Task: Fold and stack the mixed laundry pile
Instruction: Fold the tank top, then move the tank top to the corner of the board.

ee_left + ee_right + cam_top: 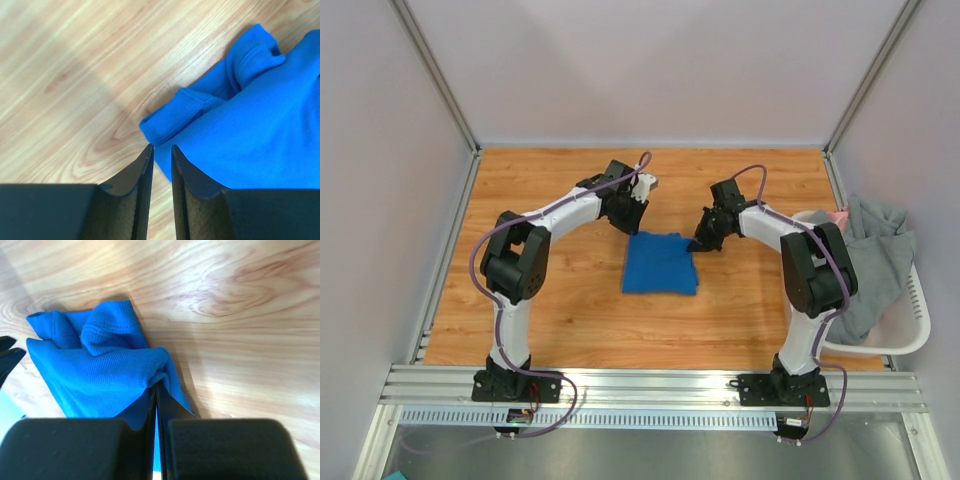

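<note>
The bright blue garment (660, 263) lies folded into a rough square on the wooden table (560, 310), between my two grippers. My left gripper (632, 220) hovers at its far left corner. In the left wrist view the left gripper (161, 147) has its jaws a narrow gap apart with nothing between them, its tips just short of the blue cloth (250, 135). My right gripper (705, 241) is at the far right corner. In the right wrist view the right gripper (156, 386) is shut on a pinched fold of the blue cloth (100, 365). No orange garment shows.
A white slotted basket (910, 335) stands at the right table edge. The long grey garment (875, 260) drapes over it, and a bit of pink cloth (836, 215) shows at its far rim. Metal frame posts and grey walls enclose the table.
</note>
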You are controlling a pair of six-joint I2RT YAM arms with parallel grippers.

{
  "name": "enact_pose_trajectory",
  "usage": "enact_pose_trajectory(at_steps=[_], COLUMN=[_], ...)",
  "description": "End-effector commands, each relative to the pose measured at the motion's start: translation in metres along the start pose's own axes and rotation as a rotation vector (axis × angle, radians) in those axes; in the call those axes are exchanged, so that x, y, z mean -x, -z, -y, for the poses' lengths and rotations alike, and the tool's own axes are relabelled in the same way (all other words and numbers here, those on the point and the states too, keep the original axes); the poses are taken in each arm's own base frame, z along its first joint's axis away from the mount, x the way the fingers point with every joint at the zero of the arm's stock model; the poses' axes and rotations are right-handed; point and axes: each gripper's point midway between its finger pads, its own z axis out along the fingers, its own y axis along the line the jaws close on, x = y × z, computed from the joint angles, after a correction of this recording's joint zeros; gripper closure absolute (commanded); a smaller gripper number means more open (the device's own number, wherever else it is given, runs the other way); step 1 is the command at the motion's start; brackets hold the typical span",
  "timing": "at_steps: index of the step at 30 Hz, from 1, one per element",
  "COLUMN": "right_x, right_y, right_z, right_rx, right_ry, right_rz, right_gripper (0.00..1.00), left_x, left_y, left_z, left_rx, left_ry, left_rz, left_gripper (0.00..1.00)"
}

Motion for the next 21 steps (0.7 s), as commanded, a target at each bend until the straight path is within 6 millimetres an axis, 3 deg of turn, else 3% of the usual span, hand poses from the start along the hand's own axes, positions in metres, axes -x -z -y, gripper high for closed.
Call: enact_pose_trajectory(at_steps=[1, 6, 10, 12, 15, 19, 21], right_x=[0.031, 0.021, 0.001, 0.0, 0.002, 0.013, 0.021], right_y=[0.036, 0.05, 0.043, 0.034, 0.022, 0.008, -0.001], right_z=[-0.014, -0.05, -0.072, -0.074, -0.071, -0.068, -0.062], right_rx=[-0.022, 0.05, 0.141, 0.156, 0.141, 0.13, 0.117], right_ry=[0.1, 0.176, 0.16, 0.135, 0.12, 0.106, 0.08], right_rz=[0.14, 0.156, 0.102, 0.084, 0.07, 0.071, 0.067], right_gripper=[0.99, 0.98, 0.98, 0.99, 0.99, 1.0, 1.0], left_x=[0.04, 0.05, 0.047, 0.045, 0.042, 0.042, 0.051], left_y=[0.041, 0.053, 0.049, 0.043, 0.029, 0.005, -0.008], left_z=[0.003, 0.025, 0.054, 0.073, 0.087, 0.09, 0.083], left_rx=[0.018, -0.072, -0.156, -0.221, -0.261, -0.272, -0.239], left_ry=[-0.001, 0.012, -0.017, -0.036, -0.05, -0.023, -0.002], left_rz=[0.103, 0.123, 0.102, 0.097, 0.088, 0.074, 0.078], left_gripper=[0.71, 0.69, 0.7, 0.7, 0.7, 0.7, 0.7])
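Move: The folded blue tank top lies between the hands. Its middle is about 8 cm back and 6 cm right of the left hand, some 4 cm below it; from the right hand it is roughly 4 cm back, 7 cm left and 2 cm down. The bunched strap on its far edge stands about 9 cm right and 1 cm back of the left hand, and some 3 cm ahead and 4 cm left of the right. Up and inward go both hands from the tank top's far corners: the left rises some 4 cm, swings about 8 cm right and a little back over the cloth, turning slightly clockwise with its fingers still parted. The right, fingers still shut, lifts about 5 cm, shifts some 4 cm left, then sinks half that height back towards the far edge; the left is just starting down too. ##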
